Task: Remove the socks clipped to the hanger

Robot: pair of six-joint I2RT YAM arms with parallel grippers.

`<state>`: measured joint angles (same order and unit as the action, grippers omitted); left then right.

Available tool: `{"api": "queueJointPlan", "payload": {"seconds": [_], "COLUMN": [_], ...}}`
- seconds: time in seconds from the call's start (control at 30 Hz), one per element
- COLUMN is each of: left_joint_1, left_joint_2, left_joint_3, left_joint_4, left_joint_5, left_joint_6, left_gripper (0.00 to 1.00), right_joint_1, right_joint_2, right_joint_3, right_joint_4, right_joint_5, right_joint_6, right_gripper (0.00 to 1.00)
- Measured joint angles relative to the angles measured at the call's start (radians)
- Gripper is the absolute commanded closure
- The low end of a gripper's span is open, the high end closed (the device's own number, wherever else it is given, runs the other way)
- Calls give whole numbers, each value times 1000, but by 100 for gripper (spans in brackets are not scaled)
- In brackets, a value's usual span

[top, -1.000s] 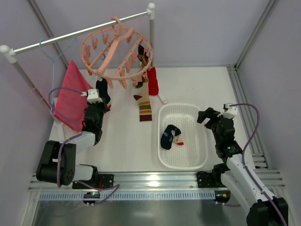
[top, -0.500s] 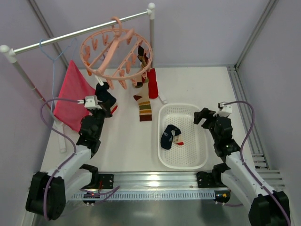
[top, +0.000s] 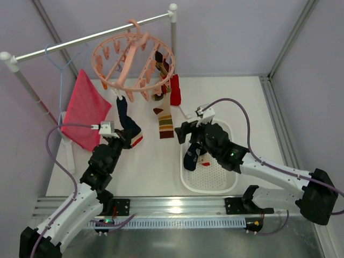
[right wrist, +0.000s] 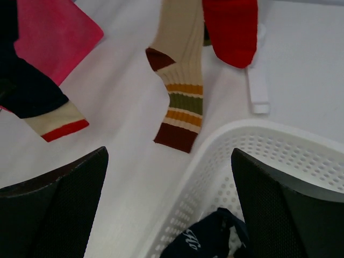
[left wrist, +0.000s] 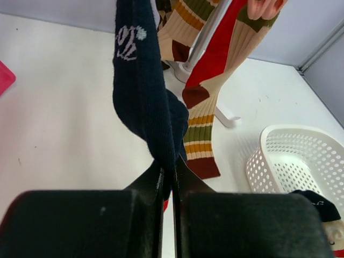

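Note:
The salmon-pink ring hanger (top: pixel 134 58) hangs from the rail. A dark navy sock (top: pixel 124 114) stretches down from a peg on the ring's near left side. My left gripper (top: pixel 131 135) is shut on its lower end; in the left wrist view the sock (left wrist: pixel 142 91) runs down between the pressed fingers (left wrist: pixel 171 173). A brown-tan striped sock (top: pixel 165 121) and a red sock (top: pixel 174 90) hang from pegs on the right side. My right gripper (top: pixel 184 138) stands open, empty, over the basket's left rim (right wrist: pixel 252 134).
The white perforated basket (top: pixel 223 180) holds another navy sock (top: pixel 191 157). A large pink-red cloth (top: pixel 83 110) and a thin light-blue wire hanger (top: pixel 61 65) hang at the left. The rack's white foot (right wrist: pixel 258 88) lies behind the basket.
My left gripper has drawn back toward the near edge with the navy sock, pulling it taut. The right arm has swung left from the basket's right side to its left rim.

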<state>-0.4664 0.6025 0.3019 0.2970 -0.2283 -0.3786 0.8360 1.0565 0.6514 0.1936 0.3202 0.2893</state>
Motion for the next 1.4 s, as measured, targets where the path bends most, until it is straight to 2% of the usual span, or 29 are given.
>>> {"api": "queueJointPlan", "payload": {"seconds": [0.27,0.53,0.77,0.97,1.4], "left_joint_1": [-11,-23,-68,-117,-184], "left_joint_2": [-111,-74,-62,-53,-53], "left_joint_3": [-19,-18,-14,15,37], "left_joint_4": [-97,-111,-137,-185,-243], "left_joint_5": [-41,-25,-39,-112,-256], "left_joint_6": [-10,-27,-34,-33,-33], "left_gripper": [99,100,100,100,100], "right_joint_1": [228,346,378,390,395], "right_joint_2": [269,457,629,769,946], "right_joint_3": [365,697,961,1138,1418], "right_joint_4": [-31,-70,-127,-222,-378], "right_joint_5": [156,298,364,386,448], "right_joint_6": [-129,-251,-319,-337,-335], "right_gripper": [5,5,5,6,6]}}
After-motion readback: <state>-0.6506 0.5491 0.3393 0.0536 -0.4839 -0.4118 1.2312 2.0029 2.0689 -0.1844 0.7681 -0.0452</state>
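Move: Up to the left, about 27 cm left of the right hand, 9 cm ahead and 13 cm higher, the white clip holds the top of the dark sock. The hanger ring's middle lies some 8 cm beyond that clip and 5 cm to its right, about 6 cm higher. The striped sock hangs about 10 cm ahead of the right hand, 9 cm left and 8 cm lower. From the left hand, already pinching the dark sock's foot, the clip is some 9 cm ahead, 2 cm left and 14 cm up. Sweeping about 25 cm left and climbing some 15 cm, the right hand comes up towards the white clip, fingers wide open, tilting upwards and rolling its left side down about 15 degrees each; it stops short of the clip, touching nothing visible. The left hand keeps its pinch on the dark sock's foot and eases roughly 2 cm back and 2 cm down. ##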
